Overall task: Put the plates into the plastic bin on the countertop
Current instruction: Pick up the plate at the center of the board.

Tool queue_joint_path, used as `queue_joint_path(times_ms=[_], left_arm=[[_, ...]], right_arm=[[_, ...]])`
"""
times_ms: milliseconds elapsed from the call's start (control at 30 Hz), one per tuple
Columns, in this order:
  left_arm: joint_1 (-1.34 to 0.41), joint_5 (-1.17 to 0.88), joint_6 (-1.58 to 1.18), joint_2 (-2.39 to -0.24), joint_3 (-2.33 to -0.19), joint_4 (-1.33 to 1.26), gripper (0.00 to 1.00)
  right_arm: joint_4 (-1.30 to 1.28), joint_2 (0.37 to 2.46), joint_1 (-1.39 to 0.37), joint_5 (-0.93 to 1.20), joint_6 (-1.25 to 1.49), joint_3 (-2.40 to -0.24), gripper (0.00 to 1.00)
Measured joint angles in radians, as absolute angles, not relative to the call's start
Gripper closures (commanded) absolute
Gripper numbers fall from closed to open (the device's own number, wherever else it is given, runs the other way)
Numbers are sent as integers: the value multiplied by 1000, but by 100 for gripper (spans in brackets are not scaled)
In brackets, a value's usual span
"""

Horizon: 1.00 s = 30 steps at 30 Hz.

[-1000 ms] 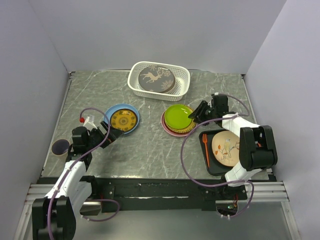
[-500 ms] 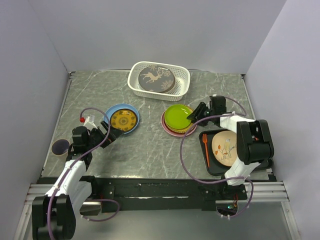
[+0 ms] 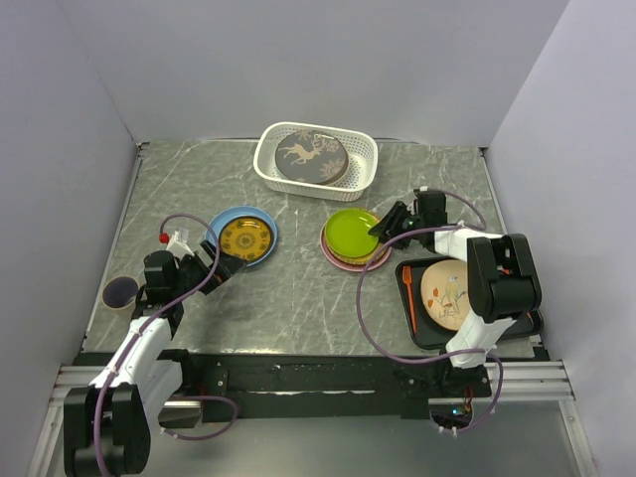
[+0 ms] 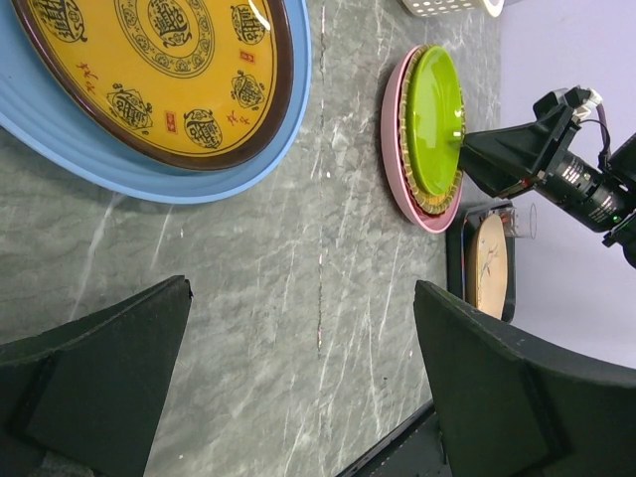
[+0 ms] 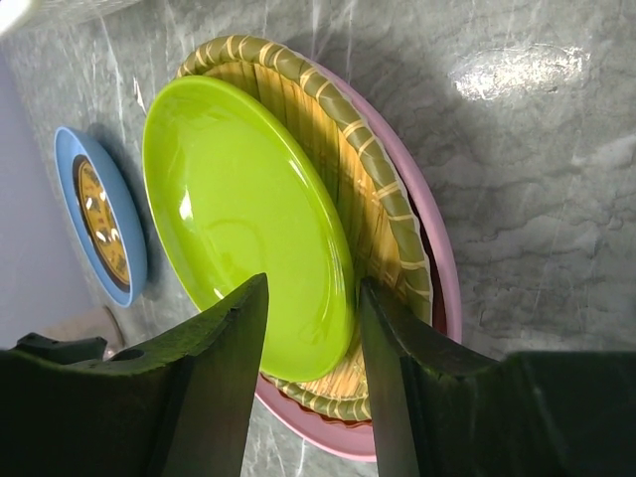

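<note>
A lime green plate tops a stack with a woven straw plate and a pink plate on the countertop. My right gripper is open and straddles the green plate's right rim, one finger over it and one at its edge above the straw. A yellow patterned plate lies on a blue plate. My left gripper hangs wide open just near of them, empty. The plastic bin holds a brown deer plate.
A black tray at the right front carries a cream sprig plate and an orange fork. A dark cup stands at the left edge. Walls close in on three sides.
My right gripper has come down a little at the green plate's rim. The left arm and all the plates but the green one, which has shifted slightly left, have stayed put.
</note>
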State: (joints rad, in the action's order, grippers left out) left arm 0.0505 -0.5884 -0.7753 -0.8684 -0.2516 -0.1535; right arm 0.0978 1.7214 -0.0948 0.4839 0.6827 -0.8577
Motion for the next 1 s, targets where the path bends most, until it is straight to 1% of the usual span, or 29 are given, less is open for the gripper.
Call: queue_joint_path(times_ms=[233, 367, 400, 433, 533, 567, 633, 667, 733, 800, 1000], left_arm=[[51, -588, -775, -868, -252, -153, 1], [51, -588, -775, -868, -252, -153, 1], [51, -587, -775, -868, -252, -153, 1], [51, -587, -775, -868, -252, -153, 1], [51, -587, -775, -868, -252, -153, 1], [51, -587, -775, -868, -252, -153, 1], [51, -587, -775, -868, -252, -153, 1], [51, -587, -775, -868, -252, -153, 1], [51, -587, -775, -868, -252, -153, 1], [51, -587, -775, -868, -252, -153, 1], [51, -588, -775, -868, -252, -154, 1]], right_arm=[[98, 1721, -133, 439, 678, -858, 51], [102, 1729, -147, 430, 678, -858, 54], [105, 1731, -148, 430, 679, -858, 56], [109, 1733, -148, 431, 679, -858, 62], [114, 1742, -148, 430, 678, -857, 71], [117, 1746, -148, 430, 680, -857, 78], [123, 1752, -148, 430, 681, -856, 84], [126, 1755, -148, 430, 682, -854, 91], [133, 1757, -148, 435, 683, -848, 96], [138, 1757, -148, 439, 686, -842, 100], [159, 1747, -148, 436, 687, -824, 100]])
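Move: The right gripper is half open over the green plate's right rim; the plate's middle lies about 5 cm to its left, 1 cm farther out and 1 cm lower. Under the plate, the woven plate sits roughly 4 cm left, level fore and aft, with the pink plate 4 cm left and 1 cm back. The plastic bin stands some 18 cm ahead and 14 cm left. From the left gripper, the green plate is around 12 cm ahead and 26 cm right. Ease the right gripper left about 1.5 cm first, towards the middle of the green plate with its right rim between the fingers, then sink some 1.5 cm towards the stack. During that sinking, close the half-open fingers until they pinch the rim, one finger inside the plate and the other outside it; keep the wrist practically unturned. ##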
